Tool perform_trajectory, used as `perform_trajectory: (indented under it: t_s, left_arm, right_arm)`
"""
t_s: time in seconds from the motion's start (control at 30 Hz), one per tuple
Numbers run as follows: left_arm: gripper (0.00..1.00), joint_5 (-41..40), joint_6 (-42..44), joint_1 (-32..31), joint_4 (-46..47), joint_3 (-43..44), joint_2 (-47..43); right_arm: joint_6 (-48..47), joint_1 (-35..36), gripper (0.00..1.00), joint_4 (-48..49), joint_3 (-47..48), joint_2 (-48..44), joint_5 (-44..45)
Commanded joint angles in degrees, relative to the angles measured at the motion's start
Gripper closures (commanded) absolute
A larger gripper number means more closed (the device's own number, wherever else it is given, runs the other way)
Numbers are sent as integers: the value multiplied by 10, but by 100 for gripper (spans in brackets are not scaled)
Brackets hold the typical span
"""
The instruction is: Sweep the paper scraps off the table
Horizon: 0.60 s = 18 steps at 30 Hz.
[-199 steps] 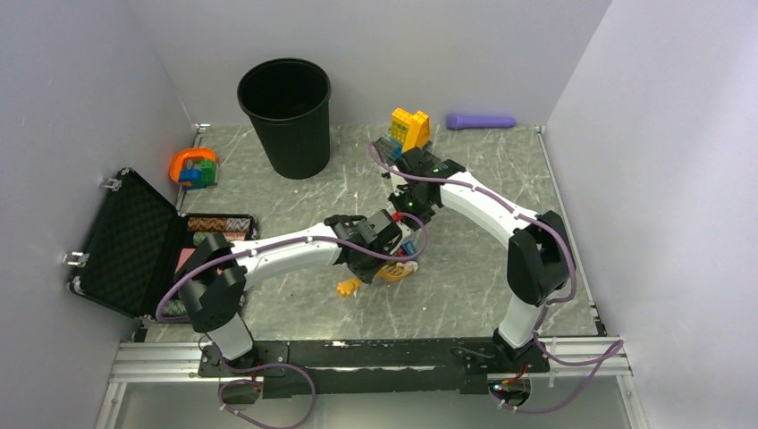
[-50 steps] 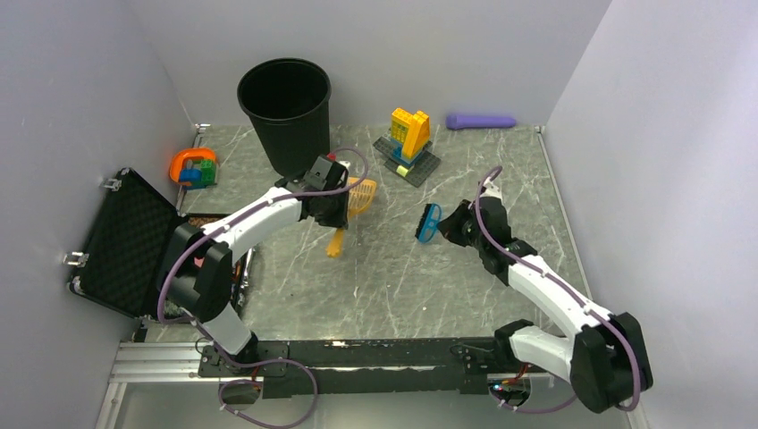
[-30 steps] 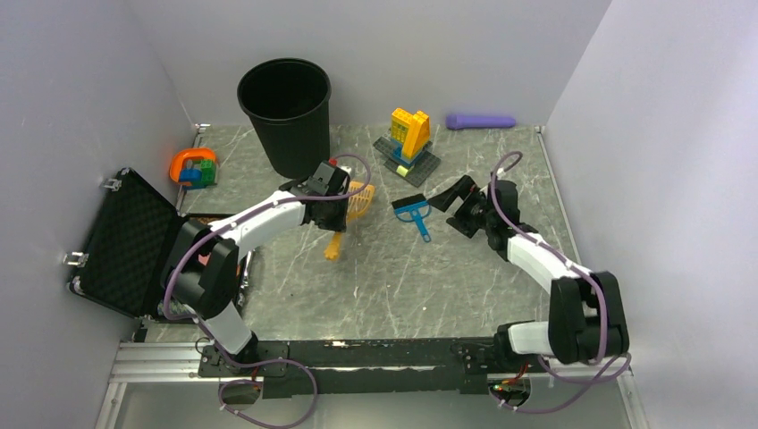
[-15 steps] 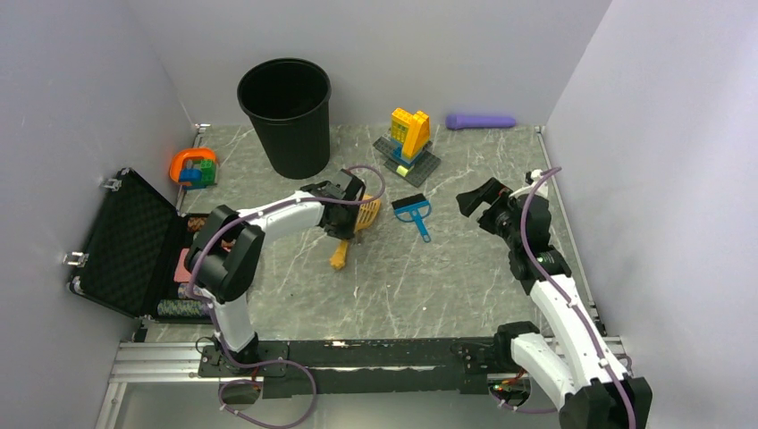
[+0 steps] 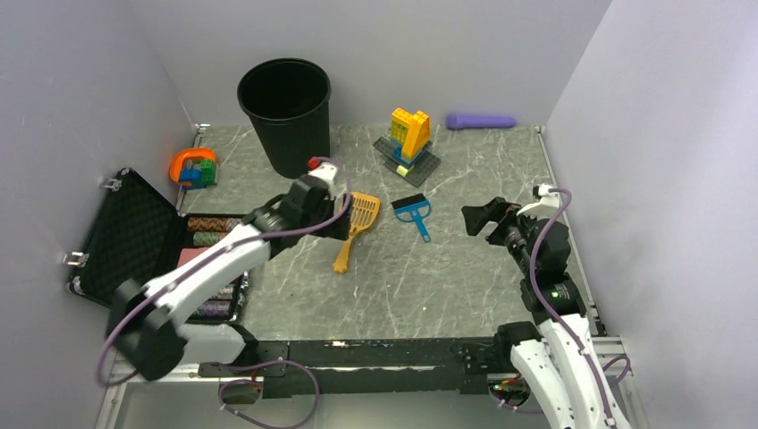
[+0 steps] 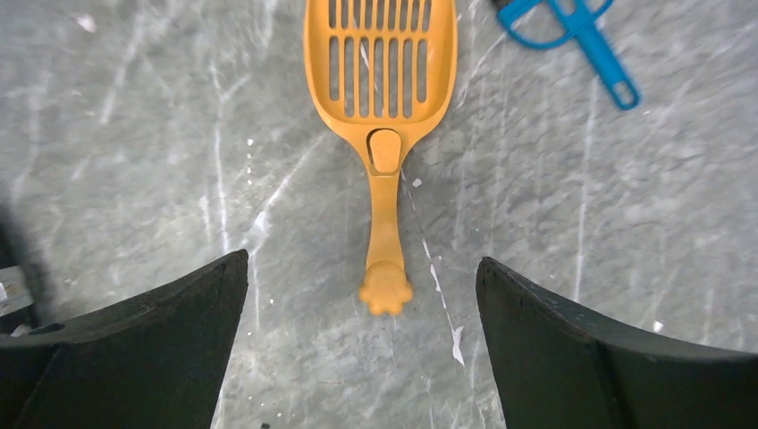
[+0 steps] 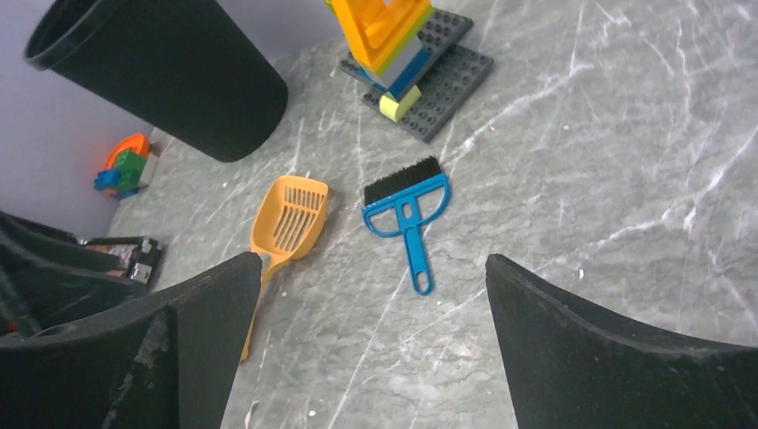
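Note:
No paper scraps show in any view. On the grey-green marble table [image 5: 429,277] an orange slotted scoop [image 5: 356,223] lies flat, its handle pointing toward the near edge. My left gripper [image 5: 335,223] hovers well above the table, left of the scoop, open and apart from it. In the left wrist view the scoop [image 6: 382,71] lies between and ahead of the spread fingers, left gripper [image 6: 362,261]. A blue hand brush [image 5: 414,214] lies right of the scoop. My right gripper [image 5: 478,222] stands open to the brush's right, holding nothing, right gripper [image 7: 373,257].
A black bin [image 5: 286,116] stands at the back left. A yellow-and-blue brick build [image 5: 408,138] sits on a dark plate behind the brush. A purple stick [image 5: 481,121] lies by the back wall. An open black case [image 5: 125,241] and an orange-green toy [image 5: 194,167] are at left.
My left gripper has opened, let go of the scoop and risen toward the back left. The scoop now lies on the table. My right arm has pulled back from the brush.

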Motion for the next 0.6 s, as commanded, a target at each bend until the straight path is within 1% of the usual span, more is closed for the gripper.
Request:
perform_trajectory:
  t_s: [0.0, 0.17, 0.33, 0.43, 0.57]
  left_arm:
    - [1, -58, -4, -13, 47, -83, -153]
    - [1, -51, -13, -15, 99, -196, -322]
    - [1, -57, -16, -15, 137, -300, -477]
    - [1, -68, -26, -15, 140, -336, -534]
    - [1, -70, -31, -15, 134, -356, -563]
  right_arm:
    - [-63, -1, 0, -47, 56, -39, -26]
    - [-70, -2, 0, -89, 58, -96, -21]
    - [-56, -1, 0, -106, 19, -165, -3]
    - [-43, -1, 0, -107, -13, -198, 3]
    - [-26, -2, 0, -110, -30, -219, 10]
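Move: The orange scoop lies under the left hand, its middle about 5 cm ahead, 4 cm right and 12 cm down; from that hand the black bin stands roughly 27 cm ahead and 12 cm left, the open case 6 cm back and 29 cm left. The blue brush lies some 10 cm ahead of the right hand, 14 cm left and 20 cm below; 17 cm straight beyond the brush stands the block model. Scoop and brush, both already let go, are left lying as the two empty, wide-open hands withdraw. The left goes about 8 cm back and 8 cm left, towards the case, rising some 5 cm at first and then easing down a little, its fingers tipping up roughly 25 degrees. The right draws back about 6 cm, rising and then sinking again, and tips up about 10 degrees. ##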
